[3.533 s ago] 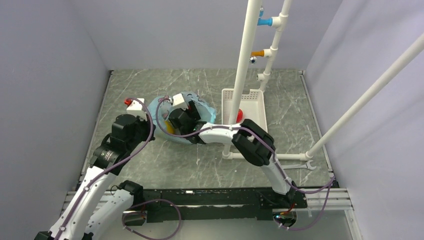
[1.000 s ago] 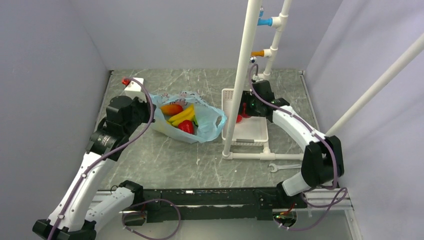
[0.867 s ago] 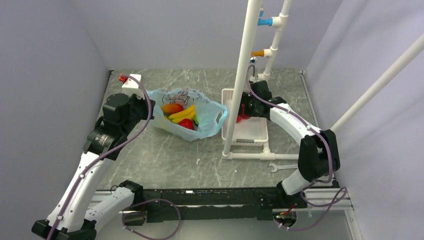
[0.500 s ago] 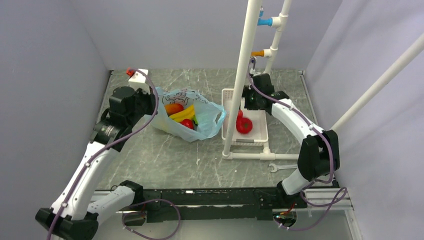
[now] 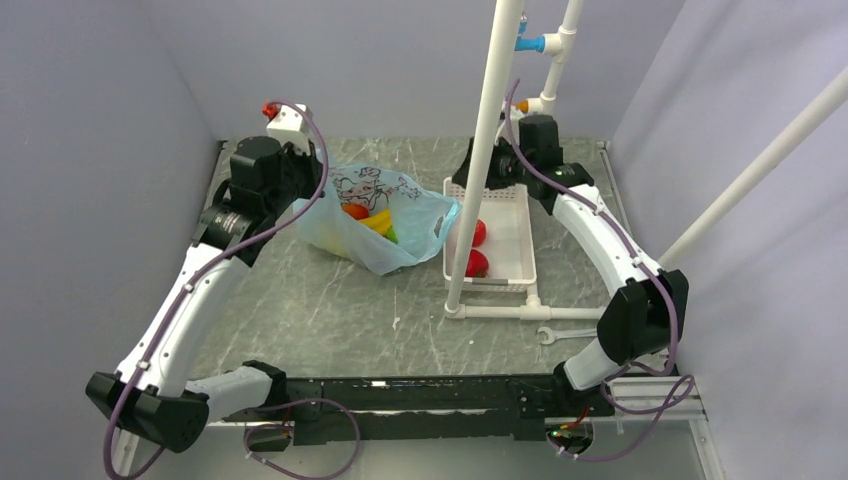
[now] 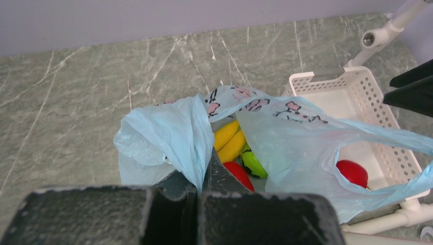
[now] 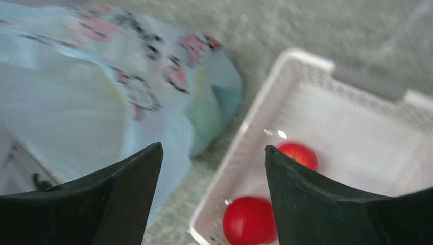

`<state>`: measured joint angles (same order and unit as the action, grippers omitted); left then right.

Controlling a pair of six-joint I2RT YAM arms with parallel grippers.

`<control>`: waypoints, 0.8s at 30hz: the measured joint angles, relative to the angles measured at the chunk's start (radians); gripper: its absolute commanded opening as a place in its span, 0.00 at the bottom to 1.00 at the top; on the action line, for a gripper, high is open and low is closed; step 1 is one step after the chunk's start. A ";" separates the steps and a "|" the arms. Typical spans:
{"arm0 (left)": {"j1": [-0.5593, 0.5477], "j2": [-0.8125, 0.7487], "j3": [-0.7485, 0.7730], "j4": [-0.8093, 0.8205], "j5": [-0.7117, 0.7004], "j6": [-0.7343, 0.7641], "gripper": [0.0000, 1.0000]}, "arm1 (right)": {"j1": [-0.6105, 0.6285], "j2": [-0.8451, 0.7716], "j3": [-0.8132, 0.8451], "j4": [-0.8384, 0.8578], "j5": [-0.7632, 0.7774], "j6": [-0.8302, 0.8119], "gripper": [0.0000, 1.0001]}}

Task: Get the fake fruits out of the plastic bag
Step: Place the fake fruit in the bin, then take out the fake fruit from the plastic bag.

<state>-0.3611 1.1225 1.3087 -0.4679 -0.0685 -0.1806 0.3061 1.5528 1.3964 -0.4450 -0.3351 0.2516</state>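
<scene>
The light-blue plastic bag [image 5: 385, 225] lies left of the white basket, its mouth open. My left gripper [image 6: 204, 164] is shut on a fold of the bag's rim [image 6: 191, 130] and holds it up; from above, this gripper [image 5: 303, 178] is at the bag's far left corner. Inside the bag are yellow bananas [image 6: 231, 141], a green piece [image 6: 254, 163] and a red piece [image 6: 240, 174]. My right gripper [image 7: 212, 155] hangs open and empty above the basket's far left corner [image 5: 472, 172]. Two red fruits [image 7: 300, 154] [image 7: 250, 220] lie in the basket.
The white slotted basket [image 5: 522, 215] stands right of the bag. A tall white pipe [image 5: 482, 150] rises in front of it from a pipe base [image 5: 530, 312]. A wrench [image 5: 566, 334] lies near that base. Grey walls close in on three sides.
My right gripper let a red fruit go in the basket, then rose and drew back to the far end. My left gripper lifted the bag's rim up and toward the back wall.
</scene>
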 measured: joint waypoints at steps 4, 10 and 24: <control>0.001 0.069 0.067 0.000 0.000 0.008 0.00 | 0.000 0.000 0.077 0.109 -0.166 0.007 0.64; 0.010 0.098 0.071 0.021 0.002 0.034 0.00 | 0.042 0.034 0.138 0.197 -0.312 0.017 0.59; 0.051 0.054 -0.070 0.077 0.118 0.046 0.00 | 0.252 0.455 0.429 0.050 -0.489 -0.208 0.50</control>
<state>-0.3099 1.1767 1.2388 -0.3912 0.0498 -0.1345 0.5583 2.0083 1.8256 -0.3950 -0.8242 0.0437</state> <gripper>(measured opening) 0.013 0.512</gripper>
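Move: The red pepper in the bag, the likely next pick, lies some 21 cm to the right hand's left, about 8 cm back and 13 cm lower. Beside it the bananas are about 23 cm left and 4 cm back of this hand, the orange mango some 28 cm left and 2 cm back, while the bin's middle is about 6 cm right, 7 cm back and 15 cm below. From the left hand, the pepper is about 9 cm right, 4 cm back and 24 cm down. The empty right hand swings left about 19 cm from above the bin to the bag's mouth, arching some 11 cm up and then back down to its starting height, while the wrist turns roughly 45 degrees counter-clockwise so the fingers point left and down, narrowing from wide to about half open. The left hand keeps its pinch on the bag's rim, easing forward a little over 2 cm, then back a little as it sinks about 4 cm. ##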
